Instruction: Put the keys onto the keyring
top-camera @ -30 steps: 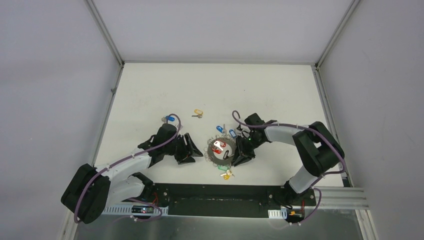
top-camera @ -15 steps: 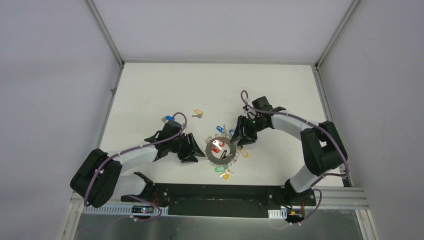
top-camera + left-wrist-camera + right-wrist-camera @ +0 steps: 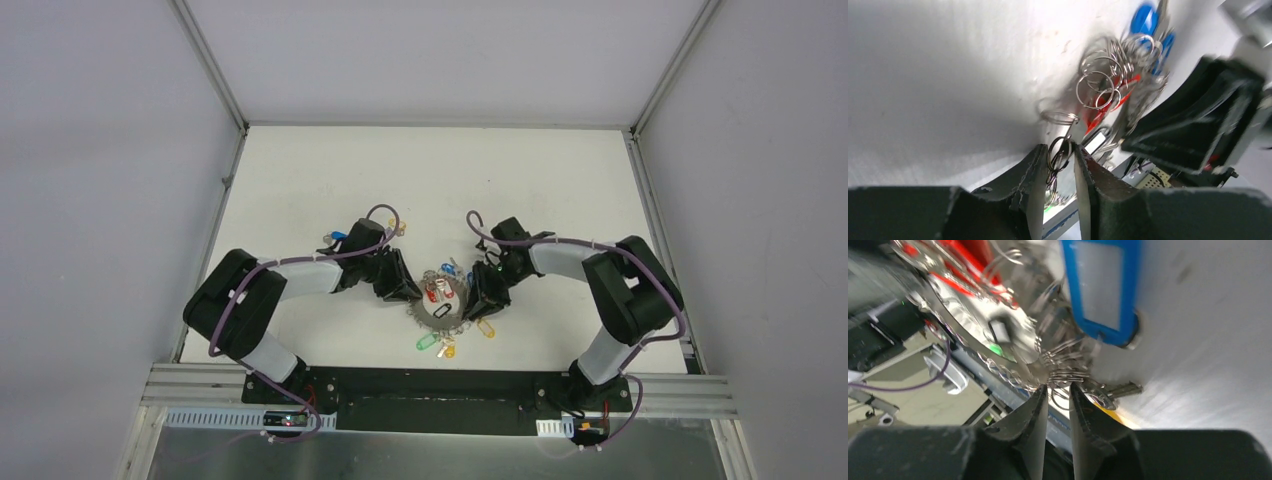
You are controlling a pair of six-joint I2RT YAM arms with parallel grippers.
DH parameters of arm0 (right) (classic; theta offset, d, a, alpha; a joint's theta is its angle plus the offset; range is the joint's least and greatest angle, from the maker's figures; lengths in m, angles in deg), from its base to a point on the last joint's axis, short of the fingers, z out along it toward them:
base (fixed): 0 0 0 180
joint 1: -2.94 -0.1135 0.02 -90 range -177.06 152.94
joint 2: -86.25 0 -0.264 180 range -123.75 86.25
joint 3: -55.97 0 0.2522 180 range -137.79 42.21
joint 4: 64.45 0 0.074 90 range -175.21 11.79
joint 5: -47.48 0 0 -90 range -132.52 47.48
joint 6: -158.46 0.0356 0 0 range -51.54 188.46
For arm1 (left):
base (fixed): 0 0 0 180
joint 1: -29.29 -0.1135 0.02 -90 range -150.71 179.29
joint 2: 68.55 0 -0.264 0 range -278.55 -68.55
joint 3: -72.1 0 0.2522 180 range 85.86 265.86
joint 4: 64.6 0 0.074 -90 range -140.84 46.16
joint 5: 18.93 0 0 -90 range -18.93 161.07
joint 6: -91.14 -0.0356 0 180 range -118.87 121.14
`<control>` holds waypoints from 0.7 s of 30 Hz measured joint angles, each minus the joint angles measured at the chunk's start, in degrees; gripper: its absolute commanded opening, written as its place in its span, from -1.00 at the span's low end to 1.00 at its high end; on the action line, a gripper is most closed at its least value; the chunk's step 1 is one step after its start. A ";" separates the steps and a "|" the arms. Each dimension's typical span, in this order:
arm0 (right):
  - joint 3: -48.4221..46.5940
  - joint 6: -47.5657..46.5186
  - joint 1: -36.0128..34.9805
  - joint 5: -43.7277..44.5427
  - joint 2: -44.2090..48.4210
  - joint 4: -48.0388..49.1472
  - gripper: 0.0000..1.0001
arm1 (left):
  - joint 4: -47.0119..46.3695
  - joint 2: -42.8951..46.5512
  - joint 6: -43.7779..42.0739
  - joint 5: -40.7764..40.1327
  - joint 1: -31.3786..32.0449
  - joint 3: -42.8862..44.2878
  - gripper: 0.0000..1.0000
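Note:
The keyring [image 3: 440, 312] lies on the white table between both grippers, a silvery chain loop strung with red, green and yellow tagged keys. My left gripper [image 3: 405, 290] meets its left edge. In the left wrist view that gripper [image 3: 1058, 152] has its jaws narrowed on a small split ring [image 3: 1060, 154] of the keyring. My right gripper [image 3: 478, 298] is at the loop's right edge. In the right wrist view it [image 3: 1059, 387] pinches a bunch of wire rings [image 3: 1068, 374] below a blue tag [image 3: 1103, 285]. Two loose keys lie behind the left arm, blue-tagged [image 3: 337, 238] and yellow-tagged [image 3: 397, 226].
A raised metal rim [image 3: 215, 230] borders the table on the left, back and right. A black base plate [image 3: 440, 390] runs along the near edge under both arm bases. The left arm's purple cable [image 3: 380, 212] loops over the yellow-tagged key.
The left gripper moved right and back to the keyring's left edge and narrowed on a ring. The right gripper came back down to its right edge and stayed slightly open.

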 measured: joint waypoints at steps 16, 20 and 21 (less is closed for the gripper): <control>5.68 4.28 -4.44 1.31 15.67 0.22 0.37 | 19.67 26.14 -11.54 -15.17 0.04 -0.74 0.45; 3.96 2.38 -2.43 3.87 17.59 -0.81 0.55 | 21.68 39.30 -12.24 -17.90 0.04 -6.47 0.54; 3.96 1.99 -1.49 4.22 17.75 -1.20 0.59 | 22.14 42.14 -12.28 -18.27 0.02 -8.04 0.56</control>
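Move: Both hands already have their nearly shut fingers on small rings at the keyring's rim. The keyring's middle lies about 5 cm to the right of the left hand, 1 cm back and 3 cm lower; the green tag is roughly 9 cm back and 3 cm right of that hand. From the right hand the keyring's middle is some 3 cm ahead, 6 cm left and 1 cm lower, a blue tag 8 cm ahead and 1 cm right, a yellow tag 2 cm back and 4 cm right. The right hand, still pinching the small rings at the keyring's right rim, drags them about 5 cm back towards the base, then opens wide and lifts off some 5 cm, going forward again. Meanwhile the left hand, after a slight forward push, opens, lets go of its small rings, and draws away left about 8 cm and up 6, its wrist tilting so the fingers swing forward. ##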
